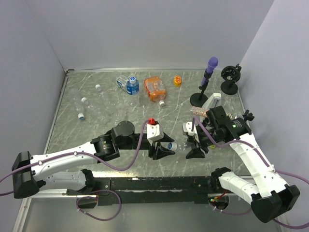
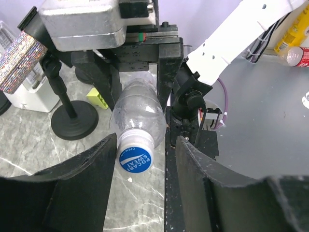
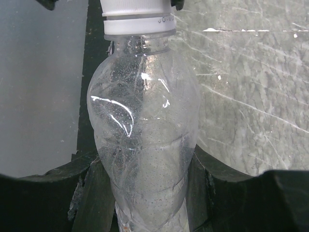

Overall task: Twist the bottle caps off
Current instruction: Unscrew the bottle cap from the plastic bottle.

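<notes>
A clear plastic bottle [image 3: 145, 145] lies roughly level above the table, and my right gripper [image 3: 145, 193] is shut on its body. Its cap [image 2: 135, 155] is white-sided with a blue printed top and points toward my left wrist camera. My left gripper [image 2: 146, 159] sits around that cap. The left finger [image 2: 82, 183] touches the cap's side, while a gap remains between the cap and the right finger [image 2: 217, 188]. In the top view the two grippers meet near the table's front middle, with the cap [image 1: 172, 145] between them.
Several small clear capped bottles [image 1: 84, 101] lie at the back left. A blue-labelled bottle [image 1: 133, 86], an orange container [image 1: 155, 89] and a yellow item [image 1: 177, 80] sit at the back. The purple-topped black stand [image 1: 208, 77] and another black stand [image 1: 230, 79] are at the back right.
</notes>
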`<state>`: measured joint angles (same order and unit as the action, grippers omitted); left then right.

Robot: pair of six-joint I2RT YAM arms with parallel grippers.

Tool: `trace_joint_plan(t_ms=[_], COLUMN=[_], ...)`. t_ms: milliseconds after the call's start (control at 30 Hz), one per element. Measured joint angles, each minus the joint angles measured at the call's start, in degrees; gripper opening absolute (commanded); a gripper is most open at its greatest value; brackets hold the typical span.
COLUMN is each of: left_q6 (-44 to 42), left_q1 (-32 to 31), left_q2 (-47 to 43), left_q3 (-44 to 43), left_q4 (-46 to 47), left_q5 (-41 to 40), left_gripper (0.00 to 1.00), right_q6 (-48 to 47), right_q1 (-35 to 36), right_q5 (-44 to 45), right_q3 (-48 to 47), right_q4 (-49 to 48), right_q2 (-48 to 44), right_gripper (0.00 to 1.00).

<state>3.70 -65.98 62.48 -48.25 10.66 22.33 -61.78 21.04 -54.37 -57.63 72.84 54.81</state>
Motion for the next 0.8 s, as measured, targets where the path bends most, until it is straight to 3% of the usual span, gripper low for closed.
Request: trace_joint_plan(t_ms=[233, 400, 600, 800], left_q6=[0.44, 0.2, 0.46, 7.54], left_q1=[0.04, 0.17, 0.17, 0.42], left_q2=[0.0, -0.02, 0.09, 0.09], left_q3=[0.0, -0.11, -1.16, -1.16], left_q4=[-1.29, -2.62, -4.59, -4.76], left_q5=[-0.57, -1.57, -1.81, -6.32], left_gripper=[0.52, 0.35, 0.01, 0.01], right_q6=[0.44, 0.68, 1.38, 6.51], right_q1=[0.11, 0.2, 0.2, 0.11], right_q5=[-0.04, -0.11, -0.33, 0.52], right_q3=[0.0, 0.24, 0.44, 0.31], right_q4=[-0.07, -0.22, -0.44, -2.62], right_q2=[-0.04, -0.37, -0.5, 0.35], right_gripper=[0.27, 0.27, 0.26, 0.2])
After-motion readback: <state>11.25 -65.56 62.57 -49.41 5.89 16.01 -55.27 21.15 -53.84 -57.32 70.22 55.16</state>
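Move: The white cap with the blue top sits at the left fingertips, about 1 cm to the right, 1 cm ahead and 1 cm below the left hand point. The clear bottle's body runs on from it, its middle some 9 cm to the left hand's right. Roughly 20 cm below on the table are the green block, 23 cm right and 5 cm ahead, and a black stand base, 17 cm right and 9 cm ahead. From the right hand, the cap lies about 8 cm left, 1 cm back, nearly level. Ease the left gripper down about 1 cm to line up with the cap, then shut its half-open fingers until they pinch the cap from both sides. Holding it, start to roll the wrist and swing the hand counter-clockwise, each under 10 degrees, while drifting about 1 cm forward. Keep the right gripper closed on the bottle body, almost still. ##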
